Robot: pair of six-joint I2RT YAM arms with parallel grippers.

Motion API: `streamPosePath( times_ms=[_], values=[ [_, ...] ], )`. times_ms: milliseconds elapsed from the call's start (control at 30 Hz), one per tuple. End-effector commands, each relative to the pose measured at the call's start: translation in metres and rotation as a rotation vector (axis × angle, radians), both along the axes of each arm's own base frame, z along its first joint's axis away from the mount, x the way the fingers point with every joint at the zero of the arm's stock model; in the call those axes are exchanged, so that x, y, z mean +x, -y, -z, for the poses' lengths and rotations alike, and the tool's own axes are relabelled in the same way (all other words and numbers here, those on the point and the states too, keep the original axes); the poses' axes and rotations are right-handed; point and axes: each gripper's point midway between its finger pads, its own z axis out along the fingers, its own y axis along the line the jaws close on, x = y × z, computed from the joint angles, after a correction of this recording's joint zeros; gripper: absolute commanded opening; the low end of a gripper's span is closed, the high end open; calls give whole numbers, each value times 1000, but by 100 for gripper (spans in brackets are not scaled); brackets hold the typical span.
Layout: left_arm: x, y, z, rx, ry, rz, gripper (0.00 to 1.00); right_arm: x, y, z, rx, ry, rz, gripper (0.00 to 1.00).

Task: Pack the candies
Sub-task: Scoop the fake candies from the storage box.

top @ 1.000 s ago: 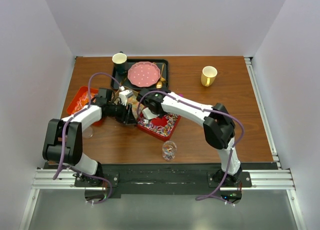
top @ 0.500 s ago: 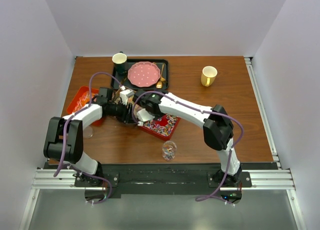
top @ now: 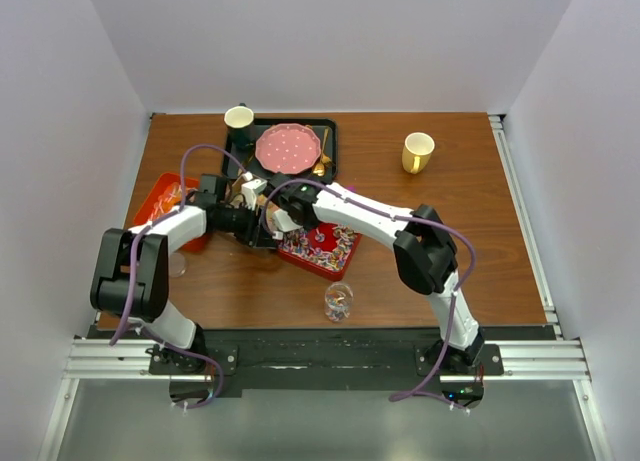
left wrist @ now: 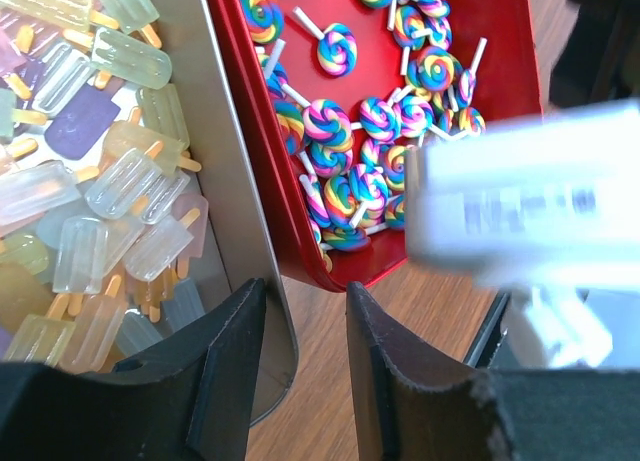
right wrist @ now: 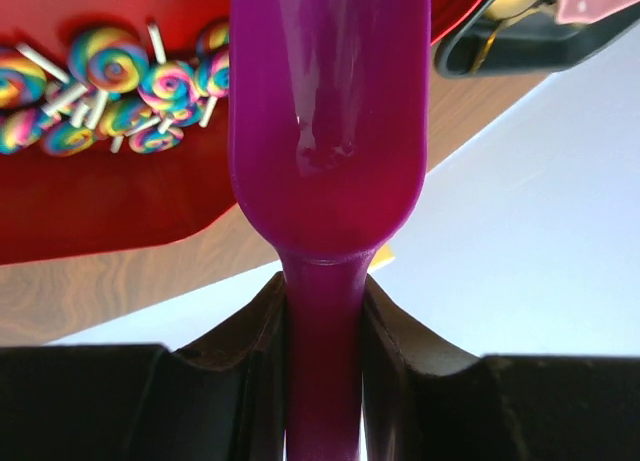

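Swirled candies (left wrist: pixel 340 151) (right wrist: pixel 110 66) (top: pixel 325 243) on white sticks lie in a red tray (left wrist: pixel 500 41) (right wrist: pixel 100 201). Pastel popsicle-shaped candies (left wrist: pixel 90 181) fill a silver tray (left wrist: pixel 200 131) beside it. My left gripper (left wrist: pixel 305 301) (top: pixel 258 228) is open low over the table, its jaws either side of the silver tray's near rim, with bare wood in the gap. My right gripper (right wrist: pixel 323 291) (top: pixel 283 221) is shut on the handle of the purple scoop (right wrist: pixel 330 111). The scoop's bowl looks empty and hangs over the red tray's edge. The right arm shows as a white blur (left wrist: pixel 530 201).
An orange tray (top: pixel 160 203) sits at the left. A black tray (top: pixel 330 131) at the back holds a pink plate (top: pixel 288 149), with a green cup (top: pixel 238 118) beside it. A yellow mug (top: pixel 418 151) stands back right. A small glass jar (top: pixel 338 301) stands near the front.
My right gripper has carried the scoop leftward across the red tray, close to the left gripper. The left arm has barely moved; its jaws narrowed slightly.
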Motion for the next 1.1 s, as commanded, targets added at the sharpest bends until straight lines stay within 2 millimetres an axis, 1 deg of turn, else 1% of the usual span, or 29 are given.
streamPosePath(
  times_ms=[0,33,67,133,167,200,233,267,367,400,467,500,567,600,633,700,733,833,1067],
  values=[
    [10,5,-5,-12,35,25,42,-18,-28,-1,88,-32,-68,0],
    [12,5,-6,-14,36,24,42,-26,-33,-3,97,-43,-87,0],
    [12,5,-6,-13,38,23,42,-33,-32,0,87,-63,-97,0],
    [14,5,-6,-13,38,23,41,-41,-33,-5,103,-69,-113,0],
    [15,5,-6,-14,39,23,41,-45,-27,-3,85,-87,-112,0],
    [15,6,-7,-13,38,25,41,-49,-26,-4,88,-97,-113,0],
    [15,5,-6,-12,35,22,41,-49,-22,-11,97,-91,-108,0],
    [15,5,-6,-12,35,22,41,-49,-18,-13,101,-91,-107,0],
    [15,5,-7,-12,37,25,41,-41,-6,-25,108,-62,-88,0],
    [15,5,-7,-12,36,25,41,-34,1,-29,114,-55,-69,0],
    [13,5,-7,-14,32,27,41,-24,9,-40,127,-43,-45,0],
    [14,5,-7,-13,36,30,41,-16,21,-44,126,-40,-16,0],
    [12,6,-7,-15,35,34,41,-10,31,-51,133,-45,1,0],
    [11,5,-7,-16,31,34,41,-4,41,-52,123,-47,9,0],
    [11,5,-6,-17,31,34,41,-3,46,-51,116,-50,11,0],
    [9,6,-4,-21,23,37,41,-3,58,-45,100,-79,16,0],
    [9,6,-5,-24,24,39,41,-7,63,-39,84,-107,17,0],
    [8,7,-4,-30,17,43,41,-16,70,-28,71,-159,21,0],
    [7,7,-3,-33,14,43,41,-28,74,-22,88,-208,43,0]
  ],
)
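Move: The scoop is already gripped in the right hand, its bowl reaching left and down from the fingers. The middle of the red lollipop box lies about 6 cm back of the right hand, 1 cm left and some 9 cm below. The tan box is about 14 cm to this hand's left, level fore and aft; the glass jar is roughly 21 cm back and 3 cm right. From the left hand the red box's middle lies about 12 cm right, straight across and slightly below. Work the purple scoop in a looping sweep over the red box: draw the right hand back about 4 cm, then swing it forward and some 8 cm to the right, rising a little and ending with a slight drift back and down. Tip the hand about 10 degrees further downward and keep the grip on the handle. Leave the left gripper parked, half open, at the adjoining box rims. ##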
